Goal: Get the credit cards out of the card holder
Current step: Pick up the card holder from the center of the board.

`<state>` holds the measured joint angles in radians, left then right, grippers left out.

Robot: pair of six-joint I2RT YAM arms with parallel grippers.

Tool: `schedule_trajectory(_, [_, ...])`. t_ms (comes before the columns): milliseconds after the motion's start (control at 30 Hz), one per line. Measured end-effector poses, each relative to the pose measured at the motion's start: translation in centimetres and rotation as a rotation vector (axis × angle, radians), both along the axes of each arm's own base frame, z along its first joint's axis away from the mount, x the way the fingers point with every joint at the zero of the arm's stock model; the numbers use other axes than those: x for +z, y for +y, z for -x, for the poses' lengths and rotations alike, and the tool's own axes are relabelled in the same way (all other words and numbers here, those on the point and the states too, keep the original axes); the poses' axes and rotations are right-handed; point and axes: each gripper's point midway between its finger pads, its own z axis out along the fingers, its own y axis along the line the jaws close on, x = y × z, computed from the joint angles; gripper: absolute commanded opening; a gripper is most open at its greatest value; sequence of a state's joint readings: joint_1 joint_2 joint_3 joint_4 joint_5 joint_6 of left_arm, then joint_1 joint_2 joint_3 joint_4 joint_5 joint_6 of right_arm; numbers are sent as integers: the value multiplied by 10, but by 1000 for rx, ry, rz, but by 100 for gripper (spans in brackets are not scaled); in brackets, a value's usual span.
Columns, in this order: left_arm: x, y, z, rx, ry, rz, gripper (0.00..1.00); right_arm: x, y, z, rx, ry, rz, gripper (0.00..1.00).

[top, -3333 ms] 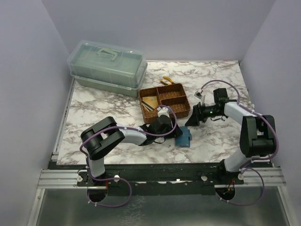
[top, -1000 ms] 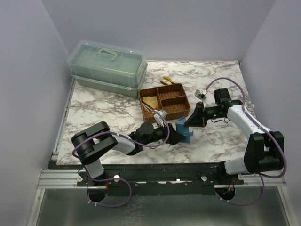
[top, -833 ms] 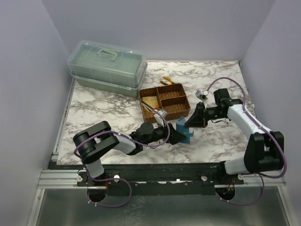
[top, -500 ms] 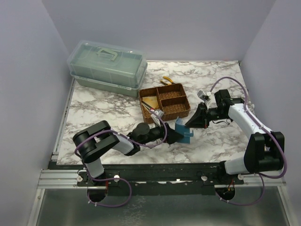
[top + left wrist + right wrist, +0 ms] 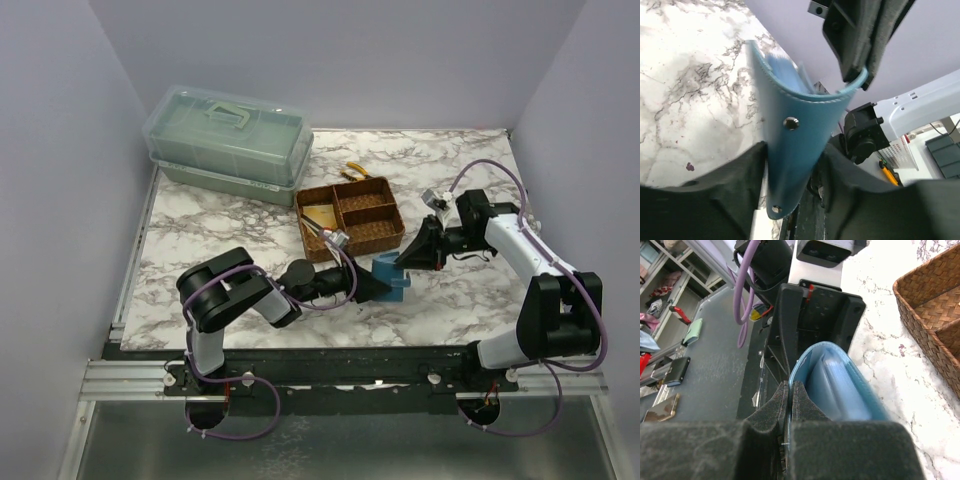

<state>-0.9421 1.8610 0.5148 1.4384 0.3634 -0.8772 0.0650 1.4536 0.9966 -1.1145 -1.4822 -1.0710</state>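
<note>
The teal-blue card holder point(image 5: 392, 274) is held up off the marble table between both grippers. In the left wrist view, the card holder point(image 5: 800, 125) sits between my left gripper's point(image 5: 794, 150) black fingers, which press its two sides. My left gripper point(image 5: 374, 288) reaches it from the left. My right gripper point(image 5: 409, 261) comes from the right. It point(image 5: 790, 387) is shut on one thin flap of the card holder point(image 5: 840, 390). Pale blurred layers show inside; I cannot tell whether they are credit cards. A flat yellowish card point(image 5: 322, 214) lies in the tray's left compartment.
A brown woven tray point(image 5: 386, 239) with three compartments stands just behind the holder, its wall point(image 5: 920, 305) close to my right gripper. Yellow-handled pliers point(image 5: 355, 172) lie behind it. A green lidded box point(image 5: 230, 140) fills the back left.
The holder, lying flat earlier, is now held up off the table. Over the last second my left jaws narrowed onto it and the left arm's elbow shifted. The right gripper drew slightly right with the flap.
</note>
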Motion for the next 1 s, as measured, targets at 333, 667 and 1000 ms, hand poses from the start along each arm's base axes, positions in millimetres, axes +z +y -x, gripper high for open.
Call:
schedule_trajectory(333, [9,2,1,-20,9,36,11,-6,-3,-10,-41,30,29,0])
schedule_trajectory(667, [16,15,-4,20,17,36,0,-9,-11,-20,-151,-13,137,65])
schedule_trajectory(1000, [53,25,-7,34,-55,100,0,-5,-26,-30,-235,96,88,100])
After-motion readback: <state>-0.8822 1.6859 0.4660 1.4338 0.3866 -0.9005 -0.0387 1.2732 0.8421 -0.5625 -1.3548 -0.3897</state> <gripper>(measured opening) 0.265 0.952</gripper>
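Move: The card holder, its upper edge pinched in the right gripper, has its middle about 4 cm to the left gripper's right, 2 cm ahead and 2 cm above. From the right gripper it lies some 2 cm left, 3 cm back and 3 cm below. The right gripper is roughly 6 cm to the left hand's right, 5 cm ahead and 5 cm above. The woven basket's middle is about 18 cm ahead of the left hand, 8 cm left and 8 cm below. Finish closing the left gripper on the near end of the card holder and hold there, then lift it about 5 cm, easing left. Keep the right fingers shut until the left has its grip, then open them wide, letting go of the holder's upper edge, and draw that hand some 3 cm forward and right, turning it clockwise. ##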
